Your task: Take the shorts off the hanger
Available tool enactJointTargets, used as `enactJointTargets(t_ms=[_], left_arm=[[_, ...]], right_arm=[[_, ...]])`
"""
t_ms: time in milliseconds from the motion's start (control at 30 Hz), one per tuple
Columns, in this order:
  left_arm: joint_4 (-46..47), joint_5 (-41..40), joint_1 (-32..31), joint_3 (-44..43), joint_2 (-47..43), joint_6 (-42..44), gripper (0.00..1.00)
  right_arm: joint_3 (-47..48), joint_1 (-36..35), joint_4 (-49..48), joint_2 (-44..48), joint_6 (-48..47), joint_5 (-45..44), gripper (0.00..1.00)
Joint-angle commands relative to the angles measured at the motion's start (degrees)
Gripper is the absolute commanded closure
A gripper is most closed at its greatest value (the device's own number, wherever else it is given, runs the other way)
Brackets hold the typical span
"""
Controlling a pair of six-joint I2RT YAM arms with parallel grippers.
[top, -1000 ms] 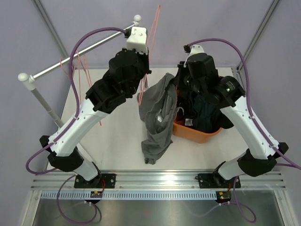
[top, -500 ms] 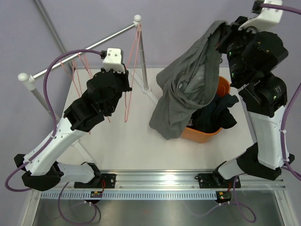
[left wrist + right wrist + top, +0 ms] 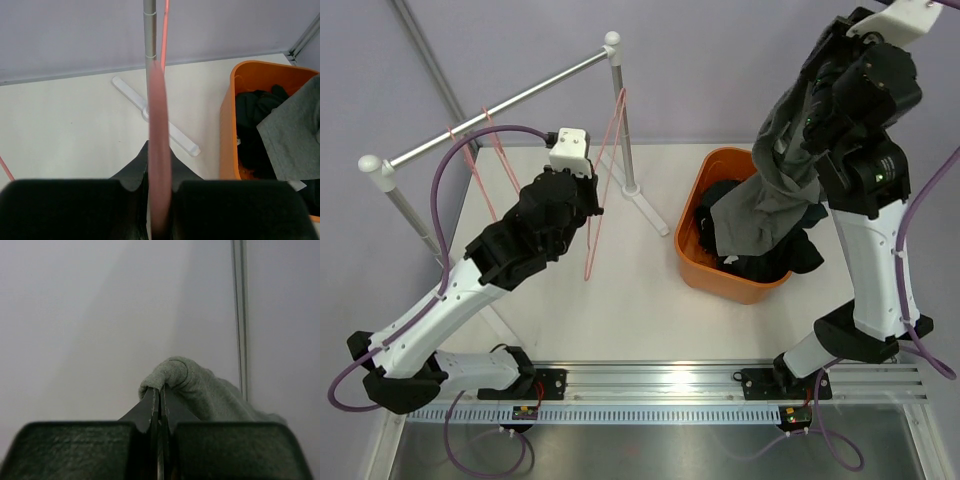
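Observation:
The mid-grey shorts (image 3: 775,190) hang from my right gripper (image 3: 160,390), which is shut on a fold of their cloth (image 3: 197,382), raised high at the right. Their lower end drapes into the orange basket (image 3: 720,282). Dark shorts (image 3: 717,203) lie inside the basket, seen also in the left wrist view as dark shorts (image 3: 256,112) beside the grey shorts (image 3: 295,135). My left gripper (image 3: 160,150) is shut on the bare pink hanger (image 3: 159,100), which hangs from the rail as a thin pink hanger (image 3: 605,160) beside the rack post.
A clothes rack rail (image 3: 500,110) runs across the back left on a post (image 3: 625,150) with a white foot (image 3: 648,208). Two more pink hangers (image 3: 490,165) hang from the rail further left. The basket (image 3: 227,125) stands at the right of the table.
The right arm swung up and right, carrying the grey shorts off the hanger to above the basket. The left arm drew back and lower, still holding the now bare hanger.

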State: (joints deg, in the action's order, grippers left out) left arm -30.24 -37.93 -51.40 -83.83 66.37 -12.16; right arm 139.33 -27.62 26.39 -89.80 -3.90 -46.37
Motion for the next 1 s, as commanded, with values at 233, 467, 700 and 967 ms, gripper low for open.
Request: enactJointTargets(t_ms=[233,467,700,967], left_arm=[[1.5,-4.3,-0.4,-1.7,-1.0,-5.0,1.0],[0.9,-6.4,-0.4,-3.0,-0.9,-5.5,1.0],[-2.1,-9.5,-0.3,-6.3,0.4,-6.7,1.0],[-3.5,-8.7,-0.4,-9.7,2.1,-7.3,1.0]], right_arm=[[-23.0,0.3,7.0,5.0,18.0,21.3,1.0],[-31.7,-0.4,9.3,5.0,21.6,28.7,1.0],[-54.6,7.5,8.1,7.1,33.0,27.3,1.0],[-66.4,12.0,3.8,-6.9,42.6,43.8,1.0]])
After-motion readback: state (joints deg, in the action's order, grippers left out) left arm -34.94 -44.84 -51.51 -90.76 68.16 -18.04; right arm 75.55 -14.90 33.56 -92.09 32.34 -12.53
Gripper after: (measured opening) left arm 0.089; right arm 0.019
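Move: The orange basket's middle lies about 54 cm below the right gripper, some 4 cm ahead and 5 cm to its left. Already heaped inside are dark shorts, roughly 2 cm ahead and 1 cm left of the gripper, 56 cm down. From the left gripper, the basket is about 10 cm ahead, 34 cm right and 30 cm below; the rack's far post stands some 25 cm ahead and 6 cm right. Bring the right gripper, still pinching the grey shorts, down about 50 cm into the basket, drifting some 5 cm forward; swing left on the way, then partly back right. Tip the wrist down some 60 degrees and keep the fingers shut. Let the left gripper keep the empty pink hanger, easing a little left, then up, turning slightly counter-clockwise. ##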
